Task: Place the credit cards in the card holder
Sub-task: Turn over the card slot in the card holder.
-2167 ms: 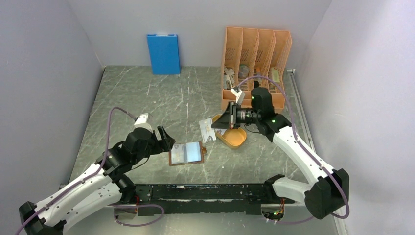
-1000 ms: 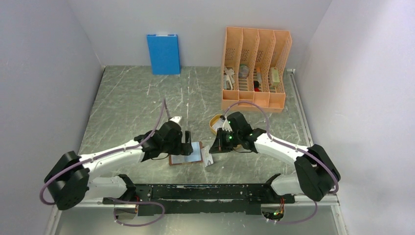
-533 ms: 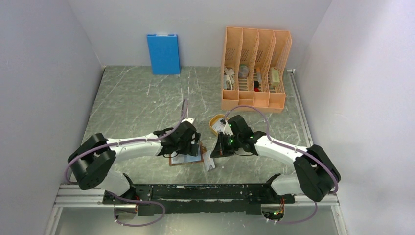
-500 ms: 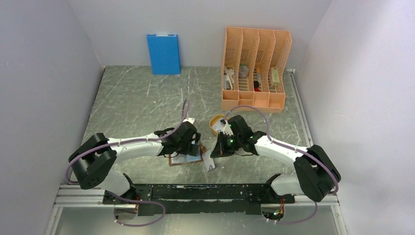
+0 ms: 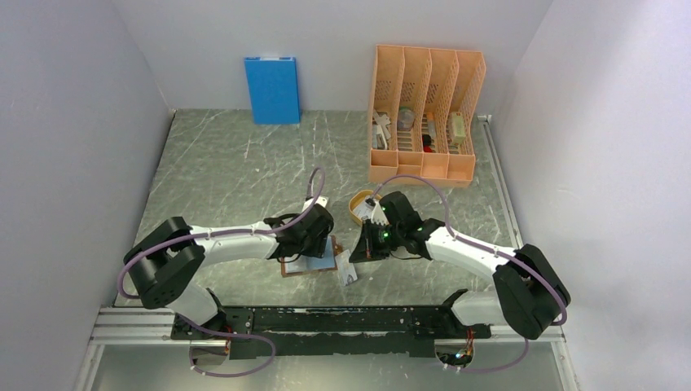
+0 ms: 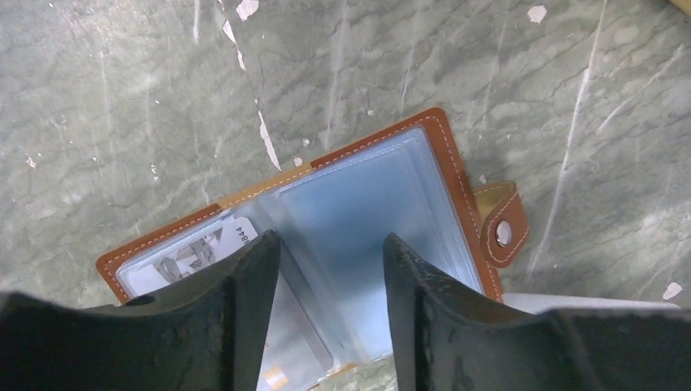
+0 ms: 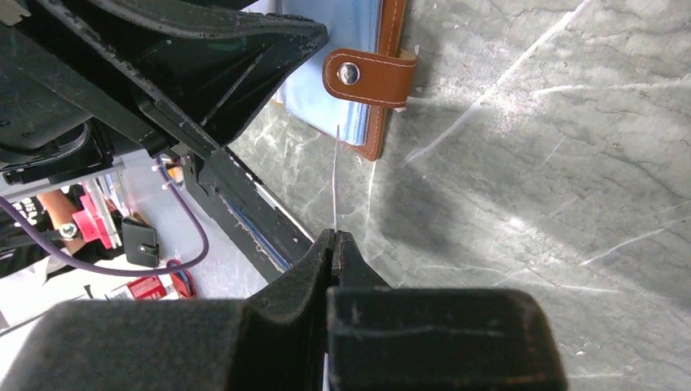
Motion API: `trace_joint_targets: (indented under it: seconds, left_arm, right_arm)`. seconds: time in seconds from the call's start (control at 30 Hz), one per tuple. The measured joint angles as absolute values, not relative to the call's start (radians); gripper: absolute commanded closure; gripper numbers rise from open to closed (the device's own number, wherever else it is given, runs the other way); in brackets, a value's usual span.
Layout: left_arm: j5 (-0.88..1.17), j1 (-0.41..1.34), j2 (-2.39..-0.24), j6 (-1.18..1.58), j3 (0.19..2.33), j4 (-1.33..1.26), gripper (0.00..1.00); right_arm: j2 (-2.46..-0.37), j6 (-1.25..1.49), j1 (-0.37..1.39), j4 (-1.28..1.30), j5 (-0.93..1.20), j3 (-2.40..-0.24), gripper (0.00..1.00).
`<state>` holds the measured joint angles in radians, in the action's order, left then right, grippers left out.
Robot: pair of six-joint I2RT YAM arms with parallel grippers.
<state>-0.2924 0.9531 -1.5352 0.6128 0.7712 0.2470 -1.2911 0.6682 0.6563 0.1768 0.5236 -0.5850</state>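
Note:
The brown leather card holder [image 6: 452, 175] lies open on the marble table, its clear sleeves facing up and its snap tab [image 6: 503, 235] to the right. A white printed card [image 6: 191, 248] and a grey card [image 6: 285, 346] sit in its sleeves. My left gripper [image 6: 330, 248] hovers right over the sleeves with its jaws apart and nothing clamped. In the top view the holder [image 5: 314, 267] is partly under that gripper [image 5: 316, 244]. My right gripper [image 7: 334, 236] is shut on a thin white credit card [image 7: 336, 175], seen edge-on just beside the holder's tab [image 7: 367, 77]; the card [image 5: 349, 270] hangs low beside the right gripper [image 5: 360, 254].
An orange oval tray [image 5: 357, 204] lies just behind the right gripper. A tall orange file rack [image 5: 424, 114] with small items stands at the back right, and an upright blue box [image 5: 272, 90] leans against the back wall. A black rail [image 5: 342, 322] runs along the front edge.
My left arm has stretched further right over the open holder and its jaws have narrowed. The right gripper has moved down beside the holder, still shut on the card.

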Motion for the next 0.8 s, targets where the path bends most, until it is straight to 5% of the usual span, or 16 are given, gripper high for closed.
trace_joint_targets:
  seconds: [0.47, 0.8]
  left_arm:
    - [-0.326, 0.953, -1.531, 0.613, 0.738, 0.218, 0.94]
    - [-0.329, 0.953, -1.518, 0.617, 0.717, 0.194, 0.95]
  right_arm:
    - [-1.297, 0.678, 0.704, 0.165, 0.515, -0.59, 1.0]
    - [-1.32, 0.72, 0.708, 0.12, 0.485, -0.592, 1.0]
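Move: The clear card slot leaf on the open holder's right half lies right beneath the left fingers, its middle about 2 cm to their right and 1 cm below. The snap tab is some 7 cm to the left hand's right, level with it; the right hand's credit card is about 8 cm right and 4 cm back. For the right hand, the leaf's middle is roughly 8 cm to its left, 1 cm ahead and 5 cm lower, with the snap tab between, about 4 cm left and 1 cm ahead. With its fingertips already down at the clear leaf, the left hand closes from a bit over half open to nearly shut, sinking about half a centimetre and easing some 1 cm to its left, so that the fingers pinch the plastic near the holder's fold. The right hand keeps its grip on the credit card and carries it about 1.5 cm left towards the holder's snap-tab edge, swinging back nearly 1 cm on the way and coming forward again. ##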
